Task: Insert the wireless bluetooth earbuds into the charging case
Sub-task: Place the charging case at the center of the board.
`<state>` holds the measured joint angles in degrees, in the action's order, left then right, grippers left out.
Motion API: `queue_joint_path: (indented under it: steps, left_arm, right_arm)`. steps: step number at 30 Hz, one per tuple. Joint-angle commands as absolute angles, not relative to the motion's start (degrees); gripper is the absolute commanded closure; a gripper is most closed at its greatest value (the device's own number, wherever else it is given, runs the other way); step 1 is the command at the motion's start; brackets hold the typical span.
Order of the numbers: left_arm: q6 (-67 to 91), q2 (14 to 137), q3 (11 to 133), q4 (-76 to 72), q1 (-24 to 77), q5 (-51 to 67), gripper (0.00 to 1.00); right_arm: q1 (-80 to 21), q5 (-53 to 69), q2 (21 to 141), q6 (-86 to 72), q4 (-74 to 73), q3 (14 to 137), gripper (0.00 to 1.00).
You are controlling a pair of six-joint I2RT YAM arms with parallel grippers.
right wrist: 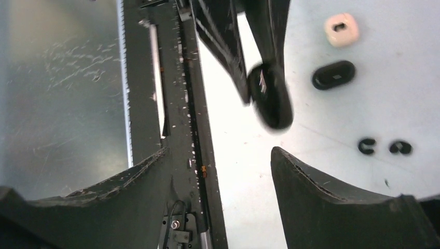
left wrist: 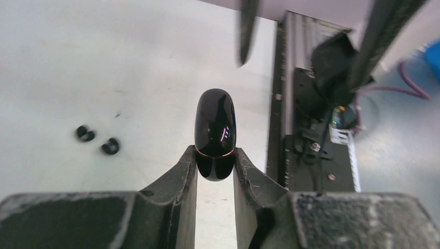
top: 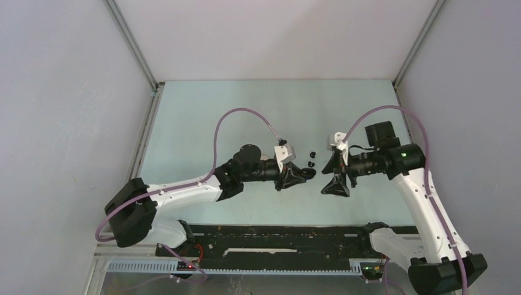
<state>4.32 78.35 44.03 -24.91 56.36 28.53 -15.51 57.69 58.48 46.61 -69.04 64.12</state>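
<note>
My left gripper (left wrist: 215, 153) is shut on the lower end of a glossy black pebble-shaped charging case (left wrist: 215, 124), which it holds above the table with the lid closed. Two tiny black earbuds (left wrist: 85, 134) lie loose on the table to its left; in the right wrist view the earbuds (right wrist: 367, 146) are at the right. My right gripper (right wrist: 220, 155) is open and empty, facing the held case (right wrist: 270, 98) a short way off. From above, the left gripper (top: 303, 175) and right gripper (top: 330, 175) meet tip to tip at mid-table, with the earbuds (top: 311, 155) just beyond them.
A second black oval case (right wrist: 333, 74) and a small pale rounded case (right wrist: 341, 29) lie on the table to the left of the earbuds. A black rail (top: 276, 236) runs along the near table edge. Frame posts and white walls close in the sides.
</note>
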Motion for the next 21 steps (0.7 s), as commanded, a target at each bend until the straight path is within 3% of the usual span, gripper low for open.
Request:
queue_joint_path:
  steps: [1,5,9,21]
  left_arm:
    - [11.7,75.9,44.3,-24.3,52.2,18.2,1.00]
    - [23.2,77.7,47.0,-11.3,47.1,10.2,0.98]
    - [32.0,80.3,47.6,-1.0,42.3,11.8,0.94]
    - [40.2,84.8,41.4,-1.7,41.0,13.2,0.84]
  right_arm:
    - [-7.7,58.0,56.0,43.2,-69.6,64.0,0.29]
    - [-5.5,51.1,54.4,24.8,-51.0,55.9,0.29]
    - [-5.6,45.1,54.7,15.1,-38.6,50.9,0.30]
    - [-6.0,43.9,54.5,14.1,-35.6,47.0,0.30]
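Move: The left gripper already holds the charging case. The clear spot near the middle of the board lies about 8 cm ahead of it, 11 cm left and 19 cm below; the black oval case is 12 cm ahead and 7 left, the pink case 15 ahead and 13 left, and the nearer black hook 13 ahead and 5 right. From the right gripper, that spot is some 11 cm ahead, 18 left and 22 below. Keep the left fingers shut on the charging case and swing it forward and left, then sink steeply and ease back slightly towards the clear spot, about 13 cm down in all. Meanwhile turn the fingers from pointing right to forward-right, and tip them well down. Take the open right gripper about 8 cm forward, lower and a little right, turning clockwise. ##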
